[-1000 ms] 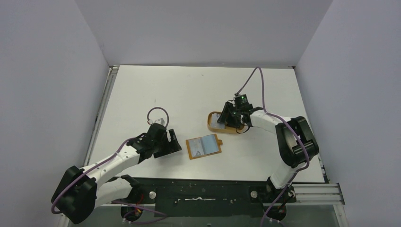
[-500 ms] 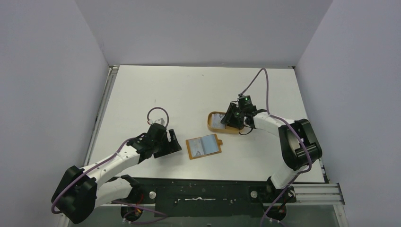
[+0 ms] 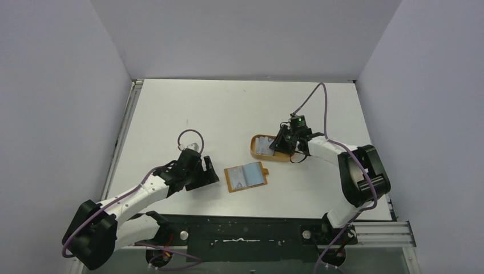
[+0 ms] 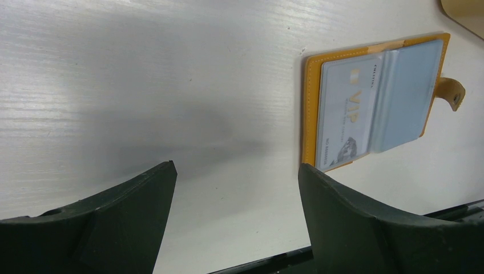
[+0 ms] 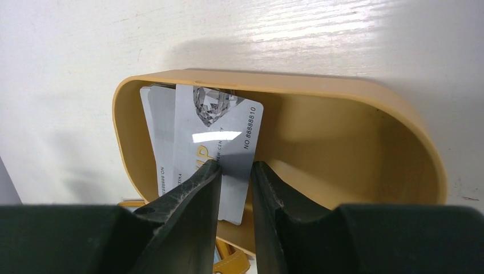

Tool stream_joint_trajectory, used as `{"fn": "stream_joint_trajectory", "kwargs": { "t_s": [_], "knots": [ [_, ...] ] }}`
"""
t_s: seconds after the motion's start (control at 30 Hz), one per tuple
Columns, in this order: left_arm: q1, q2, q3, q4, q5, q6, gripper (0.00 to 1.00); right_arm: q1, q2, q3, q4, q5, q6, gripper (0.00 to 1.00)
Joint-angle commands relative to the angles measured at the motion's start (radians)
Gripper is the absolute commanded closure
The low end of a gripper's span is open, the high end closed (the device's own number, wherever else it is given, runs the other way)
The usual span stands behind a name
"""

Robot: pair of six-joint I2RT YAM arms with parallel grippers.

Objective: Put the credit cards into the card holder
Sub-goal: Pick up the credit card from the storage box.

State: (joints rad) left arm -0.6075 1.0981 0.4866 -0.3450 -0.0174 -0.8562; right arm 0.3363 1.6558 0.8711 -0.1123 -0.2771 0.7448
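The tan-orange card holder (image 3: 246, 177) lies open on the table and also shows in the left wrist view (image 4: 313, 114). A silvery card (image 4: 345, 120) sits in its left pocket; its snap tab points right. More silvery cards (image 5: 214, 134) lie stacked in the orange oval tray (image 5: 342, 131), the top one tilted with its near end short of the near rim. My right gripper (image 5: 237, 165) reaches into the tray (image 3: 254, 149), its jaws a narrow gap apart with the tips on the top card. My left gripper (image 4: 237, 171) is open and empty above bare table, left of the holder.
A black rail runs along the near table edge (image 3: 245, 225). A metal strip runs along the table's left edge (image 3: 122, 137). Grey walls enclose the back and sides. The right arm's purple cable (image 3: 319, 108) loops above the tray.
My right gripper has shifted slightly to the right over the tray, uncovering its left end. The left arm and the card holder have not moved.
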Motion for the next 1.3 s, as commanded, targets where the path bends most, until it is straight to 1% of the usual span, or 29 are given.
{"fn": "stream_joint_trajectory", "kwargs": {
  "t_s": [0.0, 0.23, 0.63, 1.0, 1.17, 1.27],
  "knots": [
    [-0.003, 0.004, 0.009, 0.043, 0.009, -0.001, 0.23, -0.015, -0.047, -0.018, 0.011, 0.023, -0.010, 0.75],
    [-0.003, 0.008, 0.013, 0.046, 0.010, 0.002, 0.24, -0.022, -0.069, -0.035, 0.010, 0.021, -0.010, 0.82],
    [-0.003, 0.009, 0.020, 0.043, 0.010, 0.005, 0.24, -0.023, -0.118, -0.038, -0.004, 0.011, -0.001, 1.00],
    [-0.003, -0.004, 0.021, 0.039, 0.004, 0.005, 0.24, -0.023, -0.222, -0.035, -0.038, -0.020, 0.075, 1.00],
    [-0.003, -0.010, 0.027, 0.031, 0.001, 0.006, 0.24, -0.024, -0.263, -0.011, -0.091, -0.027, 0.114, 1.00],
    [-0.002, -0.016, 0.036, 0.022, 0.001, 0.009, 0.24, -0.030, -0.286, 0.008, -0.139, -0.033, 0.165, 1.00]
  ]
}}
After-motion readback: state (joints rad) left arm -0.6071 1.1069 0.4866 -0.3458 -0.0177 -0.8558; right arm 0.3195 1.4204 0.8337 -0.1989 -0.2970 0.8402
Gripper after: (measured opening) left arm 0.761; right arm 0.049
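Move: The credit card to take lies tilted on top at the left side of the storage box, its middle about 1 cm ahead, 2 cm left and 1 cm below your right hand, its right-hand long edge beside the half-closed fingertips. The other cards lie some 4 cm left and 1 cm ahead; the box centre is about 2 cm right, and the open card holder roughly 10 cm left and 12 cm back. From the left hand the card is some 13 cm ahead and 24 cm right. Close the right gripper almost shut on the credit card by its long edge, easing under 1 cm left as the fingers come together. Keeping the card pinched, lift it from the other cards and clear of the storage box, slowly at first and then faster, about 6 cm up, drawing back 1 to 2 cm at the end with only a slight wrist tilt. ##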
